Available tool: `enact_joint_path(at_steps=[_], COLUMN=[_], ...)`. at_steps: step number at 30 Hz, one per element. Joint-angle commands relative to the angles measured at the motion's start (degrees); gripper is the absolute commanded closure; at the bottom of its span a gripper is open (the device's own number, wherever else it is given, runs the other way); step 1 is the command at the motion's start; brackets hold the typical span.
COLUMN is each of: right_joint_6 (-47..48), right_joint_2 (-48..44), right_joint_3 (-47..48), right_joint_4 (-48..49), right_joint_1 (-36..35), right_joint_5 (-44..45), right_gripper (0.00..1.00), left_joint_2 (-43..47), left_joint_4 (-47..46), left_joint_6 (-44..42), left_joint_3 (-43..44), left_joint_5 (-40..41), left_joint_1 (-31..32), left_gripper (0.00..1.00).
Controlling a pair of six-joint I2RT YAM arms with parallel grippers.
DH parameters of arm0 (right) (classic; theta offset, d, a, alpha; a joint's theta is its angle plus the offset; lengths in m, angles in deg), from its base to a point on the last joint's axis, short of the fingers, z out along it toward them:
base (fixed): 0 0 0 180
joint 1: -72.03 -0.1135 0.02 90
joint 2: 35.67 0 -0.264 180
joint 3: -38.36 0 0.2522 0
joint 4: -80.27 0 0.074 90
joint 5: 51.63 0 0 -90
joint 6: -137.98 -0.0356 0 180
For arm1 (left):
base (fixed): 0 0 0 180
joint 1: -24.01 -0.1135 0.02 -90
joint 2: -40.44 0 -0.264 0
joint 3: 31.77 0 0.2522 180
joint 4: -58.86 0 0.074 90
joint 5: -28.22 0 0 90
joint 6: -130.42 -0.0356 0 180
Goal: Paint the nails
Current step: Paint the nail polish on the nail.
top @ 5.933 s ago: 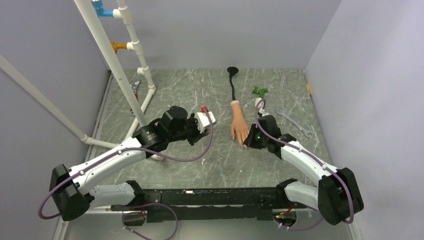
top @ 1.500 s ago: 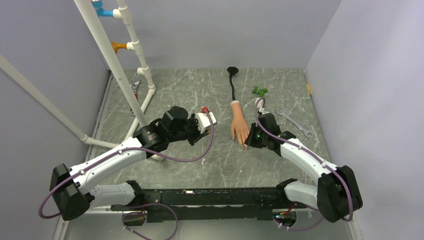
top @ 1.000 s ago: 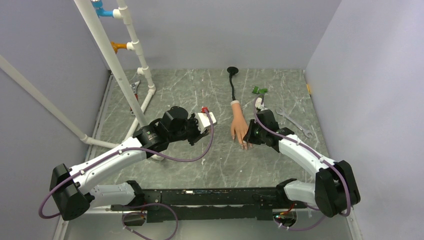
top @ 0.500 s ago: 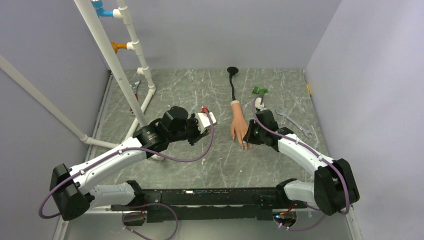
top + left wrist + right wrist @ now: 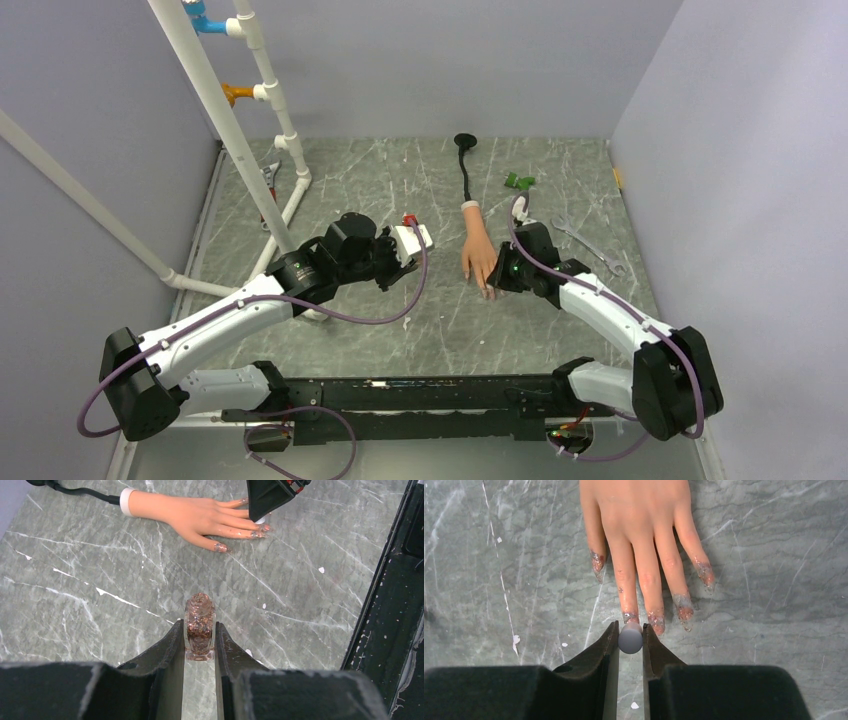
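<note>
The peach mannequin hand (image 5: pixel 478 250) lies flat on the table, fingers pointing toward the arms. Its nails (image 5: pixel 630 616) carry patchy glittery copper polish, also visible in the left wrist view on the nails (image 5: pixel 221 547). My right gripper (image 5: pixel 630 636) is shut on a grey round brush cap (image 5: pixel 630 638), seen end-on, right at the tip of one middle finger; the brush itself is hidden. My left gripper (image 5: pixel 200 641) sits to the left of the hand, shut on a small bottle (image 5: pixel 200 626) of copper glitter polish held upright. The right gripper (image 5: pixel 498 280) sits at the fingertips.
A white pipe frame (image 5: pixel 262 150) stands at the left with a wrench (image 5: pixel 270 180) beside it. A black stalk (image 5: pixel 465 165) runs back from the hand's wrist. A green fitting (image 5: pixel 518 182) and a silver wrench (image 5: pixel 590 245) lie at the right. A black rail (image 5: pixel 420 392) lines the near edge.
The right gripper has shifted slightly nearer along the fingertips, still holding the brush cap. The left arm and bottle have not moved.
</note>
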Motion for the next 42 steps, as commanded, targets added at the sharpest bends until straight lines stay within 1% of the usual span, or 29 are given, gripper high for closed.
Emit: enact_joint_path(at_steps=[1, 11, 22, 28, 34, 37, 42], right_joint_6=[-0.4, -1.4, -1.4, 0.2, 2.7, 4.0, 4.5], right_joint_2=[-2.5, -3.9, -4.7, -10.6, -15.6, -17.4, -21.6], right_joint_3=[-1.2, -3.3, -2.2, -0.7, 4.4, 6.7, 7.0], right_joint_4=[0.3, 0.5, -0.4, -1.0, -4.1, -4.1, -1.4], right_joint_1=[0.2, 0.1, 0.1, 0.1, 0.2, 0.1, 0.1], right_joint_5=[-0.3, -1.2, -2.2, -6.4, -7.5, -8.5, -8.8], right_gripper=[1.00, 1.00, 1.00, 1.00, 1.00, 1.00, 1.00], left_joint_2=[1.8, 2.2, 2.5, 1.7, 2.6, 3.8, 3.8], left_joint_4=[-0.9, -0.9, -1.0, -0.9, -0.8, -1.4, 0.7], left_joint_6=[-0.5, -0.5, -0.7, -0.8, -0.8, -0.6, -0.9], left_joint_3=[2.3, 2.3, 2.1, 2.2, 2.2, 1.6, 2.8], left_joint_5=[0.7, 1.1, 1.5, 1.7, 1.5, 1.7, -4.1], left_joint_1=[0.4, 0.6, 0.6, 0.7, 0.6, 0.6, 0.6], left_gripper=[1.00, 1.00, 1.00, 1.00, 1.00, 1.00, 1.00])
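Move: Under the right fingers, which hold the white-capped brush, lies the index fingernail of the dummy hand: roughly 4 cm below, 1 cm ahead and 1 cm to the left. From that nail, the middle nail is about 1 cm farther right and 1 cm nearer the base; the thumbnail is some 3 cm to the left and 3 cm farther out. From the left hand, which holds the polish bottle, the index nail lies about 12 cm right, 3 cm ahead and 19 cm below. Drawing the brush back along the index nail towards its tip, the right hand travels about 1.5 cm towards the base while sinking slightly, and lingers there. It then lifts quickly, some 12 cm up and about 2 cm left, clear of the nail and towards the bottle, the fingers tilting up by roughly 20 degrees and keeping their grip on the cap. ##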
